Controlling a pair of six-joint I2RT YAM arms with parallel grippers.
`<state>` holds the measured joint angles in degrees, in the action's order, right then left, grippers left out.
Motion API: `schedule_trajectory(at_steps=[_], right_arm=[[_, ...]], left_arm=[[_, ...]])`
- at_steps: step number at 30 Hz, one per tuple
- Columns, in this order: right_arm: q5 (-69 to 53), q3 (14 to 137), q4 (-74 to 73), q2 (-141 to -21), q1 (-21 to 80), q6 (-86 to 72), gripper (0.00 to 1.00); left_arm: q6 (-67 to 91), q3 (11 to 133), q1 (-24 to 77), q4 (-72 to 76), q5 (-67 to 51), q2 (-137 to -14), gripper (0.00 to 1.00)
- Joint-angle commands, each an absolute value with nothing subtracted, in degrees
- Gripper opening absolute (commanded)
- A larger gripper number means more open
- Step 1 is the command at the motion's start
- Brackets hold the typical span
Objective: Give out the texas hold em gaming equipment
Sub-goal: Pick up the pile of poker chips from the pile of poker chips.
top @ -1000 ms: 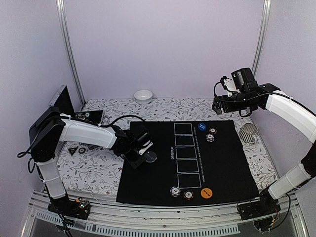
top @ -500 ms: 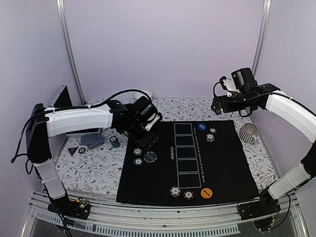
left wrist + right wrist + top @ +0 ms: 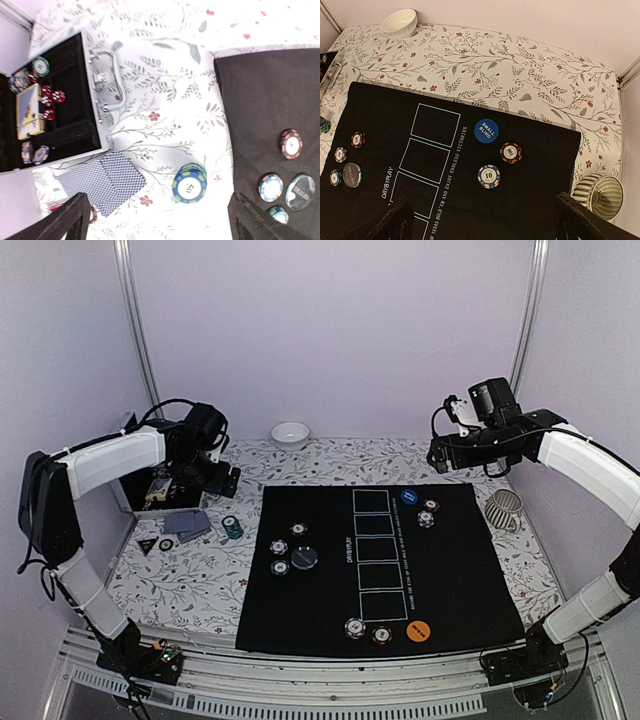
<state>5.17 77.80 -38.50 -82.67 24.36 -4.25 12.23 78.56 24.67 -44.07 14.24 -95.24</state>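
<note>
On the black mat the left side holds a red chip, a white-blue chip, a green chip and a dark disc. The far side has a blue disc with two chips; the near side has an orange disc with two chips. A chip stack and blue-backed cards lie on the floral cloth. My left gripper hangs open and empty above them, beside the case. My right gripper hovers open, high over the mat's far right.
An open chip case with more chips and a card deck sits at the far left. A white bowl stands at the back wall. A striped cup sits right of the mat.
My left gripper opened, left chips on the mat's left side, then rose and swung back left toward the case. The right arm stayed still.
</note>
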Motion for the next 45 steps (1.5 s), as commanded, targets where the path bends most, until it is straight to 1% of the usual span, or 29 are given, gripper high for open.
schedule_trajectory(at_steps=[1,5,11,12,13,16,17,22,24,26,28,30,34,35,37,40,43,45], right_arm=[[4.98,77.04,-37.88,-81.47,24.29,-3.89,0.99],[5.09,77.02,-37.86,-81.56,24.26,-3.87,0.99],[4.89,77.08,-37.80,-81.97,24.28,-3.78,0.99],[4.92,77.08,-37.86,-82.07,24.26,-3.78,0.99],[4.92,77.08,-37.94,-82.10,24.27,-3.74,0.99],[4.96,77.02,-37.96,-82.11,24.26,-3.78,0.99],[4.90,76.99,-37.90,-82.15,24.26,-3.78,0.99],[4.90,77.08,-37.92,-82.16,24.27,-3.71,0.99],[4.83,77.07,-37.97,-82.22,24.26,-3.69,0.99],[4.83,77.06,-37.92,-82.19,24.27,-3.69,0.99],[4.75,77.08,-37.99,-82.20,24.30,-3.69,0.99],[4.75,77.10,-37.97,-82.21,24.27,-3.69,0.99],[4.66,77.13,-37.96,-82.20,24.26,-3.69,0.99],[4.66,77.09,-37.97,-82.24,24.27,-3.69,0.99],[4.66,77.08,-38.01,-82.18,24.26,-3.72,0.99],[4.66,77.20,-37.96,-82.29,24.32,-3.69,0.99],[4.66,77.17,-37.96,-82.31,24.27,-3.69,0.99],[4.66,77.25,-37.96,-82.19,24.26,-3.69,0.99]], left_arm=[[11.16,76.69,22.35,-39.74,7.33,-100.04,0.98],[10.93,74.43,21.36,-36.06,3.19,-102.34,0.98],[10.77,71.22,21.35,-32.99,0.97,-105.70,0.98],[10.75,70.93,21.35,-32.63,0.65,-106.08,0.97],[10.73,70.63,21.36,-32.27,0.56,-106.35,0.93],[10.74,70.36,21.36,-31.82,1.51,-106.91,0.75],[10.73,70.42,21.36,-31.86,1.46,-107.08,0.71],[10.89,70.58,21.44,-32.43,1.17,-107.49,0.58],[10.90,70.58,21.44,-32.74,1.25,-107.45,0.51],[10.91,70.58,21.45,-33.15,1.34,-107.28,0.46],[10.76,70.58,21.49,-33.53,1.27,-107.23,0.47],[10.72,70.65,21.53,-34.06,1.34,-107.38,0.50],[10.64,70.71,21.63,-34.32,1.26,-107.41,0.49],[10.65,70.67,21.70,-34.36,1.26,-107.28,0.47],[10.64,70.87,21.96,-34.37,1.22,-106.82,0.37],[10.57,71.29,22.43,-34.52,1.14,-106.13,0.25],[10.17,72.61,23.18,-35.75,2.09,-105.82,0.00],[9.79,73.58,23.89,-36.83,2.69,-105.78,0.00]])
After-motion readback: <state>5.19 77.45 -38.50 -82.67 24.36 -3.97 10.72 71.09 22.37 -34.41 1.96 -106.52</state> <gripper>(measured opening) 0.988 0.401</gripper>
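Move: The standing pile of green-blue poker chips lies almost straight below the left hand, about 12 cm down, 1 cm back and 1 cm to the right. The playing cards stand some 11 cm to the left of that pile and level with it. The open case is about 15 cm left of the hand and 9 cm ahead; the 10 chip on the mat is about 12 cm right and 6 cm back. From the right hand the pile is about 42 cm left, level ahead, 21 cm below. Onto the pile of poker chips beside the cards the left hand sinks about 11 cm, easing a centimetre or two to its right while the wrist tips some 10 degrees more steeply down. With the hand down at the pile, the wide-open fingers close to a bit under half and pinch the chips from both sides, keeping low there. ##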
